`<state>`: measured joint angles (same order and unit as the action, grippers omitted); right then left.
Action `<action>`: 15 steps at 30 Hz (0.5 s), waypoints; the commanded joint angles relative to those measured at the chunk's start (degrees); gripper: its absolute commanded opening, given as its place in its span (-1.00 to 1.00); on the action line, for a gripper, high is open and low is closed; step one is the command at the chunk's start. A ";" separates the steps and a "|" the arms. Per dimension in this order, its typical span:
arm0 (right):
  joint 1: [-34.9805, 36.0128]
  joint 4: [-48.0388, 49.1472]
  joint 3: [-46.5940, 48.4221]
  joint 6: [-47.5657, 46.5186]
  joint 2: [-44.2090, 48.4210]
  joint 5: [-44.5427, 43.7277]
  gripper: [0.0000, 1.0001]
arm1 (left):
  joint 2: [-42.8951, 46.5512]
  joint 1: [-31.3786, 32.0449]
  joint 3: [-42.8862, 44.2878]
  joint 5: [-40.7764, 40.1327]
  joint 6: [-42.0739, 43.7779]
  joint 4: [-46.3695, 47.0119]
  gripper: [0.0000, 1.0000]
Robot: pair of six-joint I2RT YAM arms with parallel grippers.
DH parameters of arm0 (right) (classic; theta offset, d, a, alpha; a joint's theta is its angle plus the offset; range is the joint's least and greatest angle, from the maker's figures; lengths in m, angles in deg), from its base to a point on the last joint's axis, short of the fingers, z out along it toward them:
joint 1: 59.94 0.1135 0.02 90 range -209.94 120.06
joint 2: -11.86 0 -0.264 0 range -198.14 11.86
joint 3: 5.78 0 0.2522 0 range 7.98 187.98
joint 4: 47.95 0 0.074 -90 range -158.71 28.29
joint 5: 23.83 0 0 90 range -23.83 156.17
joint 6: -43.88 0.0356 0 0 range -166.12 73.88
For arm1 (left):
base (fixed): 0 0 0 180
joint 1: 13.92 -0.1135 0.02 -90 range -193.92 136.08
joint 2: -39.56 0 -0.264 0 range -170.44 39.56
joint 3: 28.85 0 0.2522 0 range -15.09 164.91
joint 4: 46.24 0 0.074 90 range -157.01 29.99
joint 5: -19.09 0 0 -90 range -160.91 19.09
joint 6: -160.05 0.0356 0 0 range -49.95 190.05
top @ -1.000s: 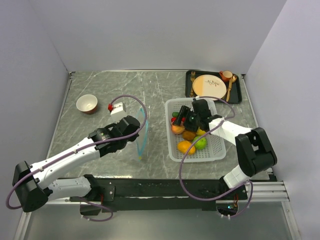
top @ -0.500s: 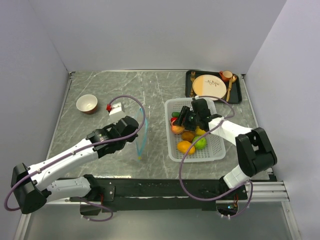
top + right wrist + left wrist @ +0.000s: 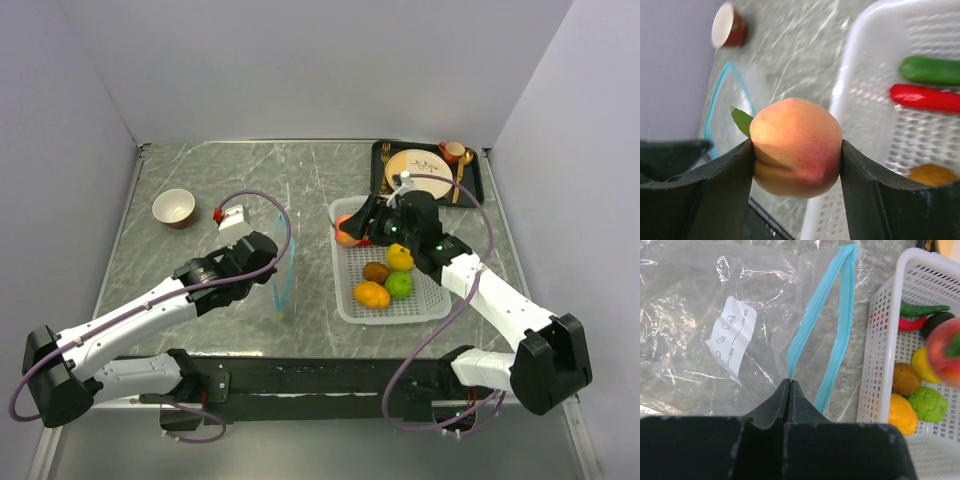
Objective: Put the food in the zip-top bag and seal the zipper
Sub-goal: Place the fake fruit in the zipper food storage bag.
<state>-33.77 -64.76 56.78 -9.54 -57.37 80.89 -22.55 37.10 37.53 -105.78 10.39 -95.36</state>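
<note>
My right gripper [image 3: 351, 229] is shut on a peach-pink toy peach [image 3: 344, 232] with a green leaf and holds it above the far-left corner of the white mesh basket [image 3: 392, 314]. The right wrist view shows the peach [image 3: 796, 147] pressed between both fingers. Brown [image 3: 376, 271], yellow [image 3: 400, 257], lime-green [image 3: 399, 285] and orange [image 3: 372, 294] rounds lie in the basket, with a green pepper [image 3: 932, 70] and a red pepper [image 3: 927, 97]. My left gripper [image 3: 790, 383] is shut on the zip-top bag [image 3: 700, 350] at its light blue zipper [image 3: 816, 320], whose two strips gape apart. The bag's mouth [image 3: 287, 272] stands upright left of the basket.
A red-brown bowl [image 3: 174, 208] sits at the back left. A black tray [image 3: 478, 190] at the back right carries a tan plate [image 3: 417, 170], a cup and a spoon.
My right gripper has lifted the peach out of the basket and carried it up and left over the basket's corner. The left arm and bag have hardly moved.
</note>
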 commanded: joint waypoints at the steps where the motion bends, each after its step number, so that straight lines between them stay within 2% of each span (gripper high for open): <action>1: 5.72 3.66 3.05 -0.02 -2.30 3.38 -0.46 | 0.41 -0.05 -1.03 0.33 -0.81 3.89 -0.98; 7: 11.52 8.58 5.43 2.62 -6.79 4.09 -0.47 | -0.30 -0.05 -0.94 0.42 -1.34 3.01 -0.99; 15: 15.22 8.58 8.16 3.06 -11.09 1.63 -0.47 | -0.29 -0.05 -2.26 1.38 -1.69 5.29 -0.99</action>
<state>-19.87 -59.45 61.76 -6.99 -67.10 83.71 -22.92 37.10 35.94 -105.17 9.23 -92.91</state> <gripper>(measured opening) 0.685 0.015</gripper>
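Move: The right hand already holds the peach; the open zip-top bag mouth lies about 14 cm to its left, 3 cm back and 9 cm lower. The basket's middle is some 11 cm to its right and level with it, 14 cm below; in it the red pepper lies 6 cm ahead and 6 cm right, the kiwi 2 cm back and 7 cm right. From the left hand the mouth is roughly 4 cm ahead, 2 cm right and 7 cm below. Still gripping the peach between both fingers, the right hand sweeps about 10 cm left and some 4 cm back, away from the basket and towards the open mouth of the bag, staying nearly at one height while turning about 15 degrees counter-clockwise. It slows as it nears the zipper. The left hand keeps its pinch on the blue zipper edge, practically in place. ##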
